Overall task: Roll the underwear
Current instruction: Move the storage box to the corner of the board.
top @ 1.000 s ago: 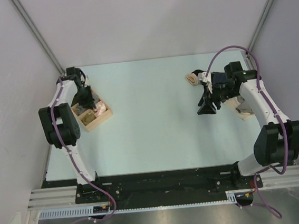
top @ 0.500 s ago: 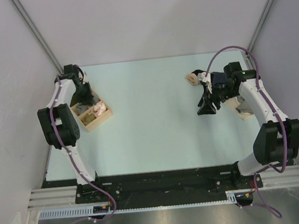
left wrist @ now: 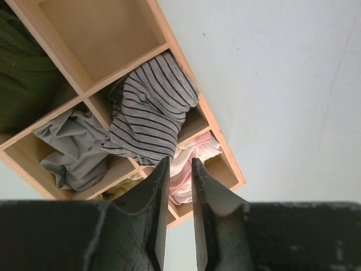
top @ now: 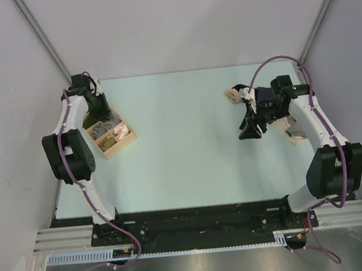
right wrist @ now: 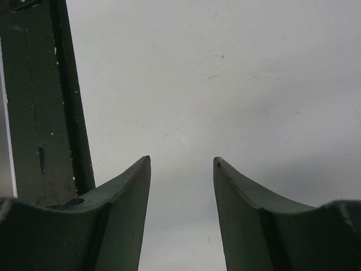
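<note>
The underwear (left wrist: 149,113), grey with fine dark stripes, lies bunched in a compartment of the wooden divided box (left wrist: 101,34) and drapes over a divider. In the top view the underwear (top: 103,125) shows in the box (top: 127,138) at the table's left. My left gripper (left wrist: 180,161) hovers just off it, open by a narrow gap, with nothing between the fingers. Seen from above, the left gripper (top: 98,110) sits over the box's far part. My right gripper (right wrist: 182,161) is open and holds nothing above bare table at the right (top: 250,131).
The box also holds a plain grey garment (left wrist: 73,147), a green one (left wrist: 22,73) and a pink one (left wrist: 206,148). A rolled beige cloth (top: 233,95) lies behind the right gripper. Another beige garment (top: 294,132) lies under the right arm. Walls close in on both sides.
My left gripper has pulled back out of the box toward the far left corner, and the underwear stays in its compartment. The right arm has not moved.
</note>
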You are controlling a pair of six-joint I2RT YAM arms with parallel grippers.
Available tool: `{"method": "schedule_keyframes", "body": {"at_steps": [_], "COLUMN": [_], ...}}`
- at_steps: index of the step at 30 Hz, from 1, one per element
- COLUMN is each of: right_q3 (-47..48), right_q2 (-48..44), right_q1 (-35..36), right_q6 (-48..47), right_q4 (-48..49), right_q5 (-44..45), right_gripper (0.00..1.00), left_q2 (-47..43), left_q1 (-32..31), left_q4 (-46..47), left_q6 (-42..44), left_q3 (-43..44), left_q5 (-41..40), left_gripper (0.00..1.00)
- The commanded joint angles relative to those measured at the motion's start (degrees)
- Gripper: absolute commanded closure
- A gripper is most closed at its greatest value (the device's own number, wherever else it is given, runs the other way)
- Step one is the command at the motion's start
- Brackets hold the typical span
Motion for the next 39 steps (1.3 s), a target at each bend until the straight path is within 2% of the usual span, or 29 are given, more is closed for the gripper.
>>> {"method": "schedule_keyframes", "body": {"at_steps": [1, 5, 11, 14, 15, 16, 26, 39], "right_q3": [0.7, 0.7, 0.7, 0.7, 0.7, 0.7, 0.7, 0.7], "right_q2": [0.2, 0.3, 0.5, 0.7, 0.6, 0.6, 0.2, -0.7], "right_q1": [-0.1, 0.0, -0.1, 0.0, -0.1, 0.0, 0.0, -1.0], "right_q6": [-0.7, -0.7, -0.6, -0.6, -0.6, -0.6, -0.6, -0.6], "right_q4": [-0.5, -0.4, -0.3, -0.3, -0.2, -0.2, -0.1, -0.1], "right_q5": [-1.4, -1.3, -1.1, -1.0, -1.0, -1.0, -0.9, -1.2], "right_gripper": [0.48, 0.47, 0.47, 0.47, 0.48, 0.47, 0.48, 0.47], "left_q2": [0.6, 3.6, 7.6, 8.9, 9.1, 9.5, 13.4, 18.5], "left_q1": [0.5, 0.5, 0.5, 0.5, 0.5, 0.5, 0.5, 0.5], "left_q4": [-1.3, -3.2, -5.2, -5.8, -6.2, -7.0, -12.1, -15.0], "left_q6": [1.5, 2.5, 3.7, 4.1, 4.2, 4.2, 6.1, 6.4], "left_q3": [3.4, 4.9, 5.0, 4.3, 4.2, 4.0, -0.8, -0.9], "left_q5": [-2.5, -6.0, -6.3, -5.7, -6.2, -6.4, -9.2, -11.4], "left_gripper": [0.75, 0.78, 0.83, 0.92, 0.99, 1.0, 0.99, 0.99]}}
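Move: The striped underwear in the middle of the storage box lies about 8 cm below the left hand, some 2 cm ahead and 1 cm to its left. At that height, the grey cloth is about 8 cm left and 1 cm back of the hand, the pink cloth 5 cm back and 4 cm right, and the empty compartment 9 cm ahead and 6 cm left. From the idle right hand the underwear is roughly 50 cm left, 20 cm ahead and 16 cm down. Fingers shutting, the left hand shifts 2 cm left and sinks about 7 cm onto the striped underwear. ##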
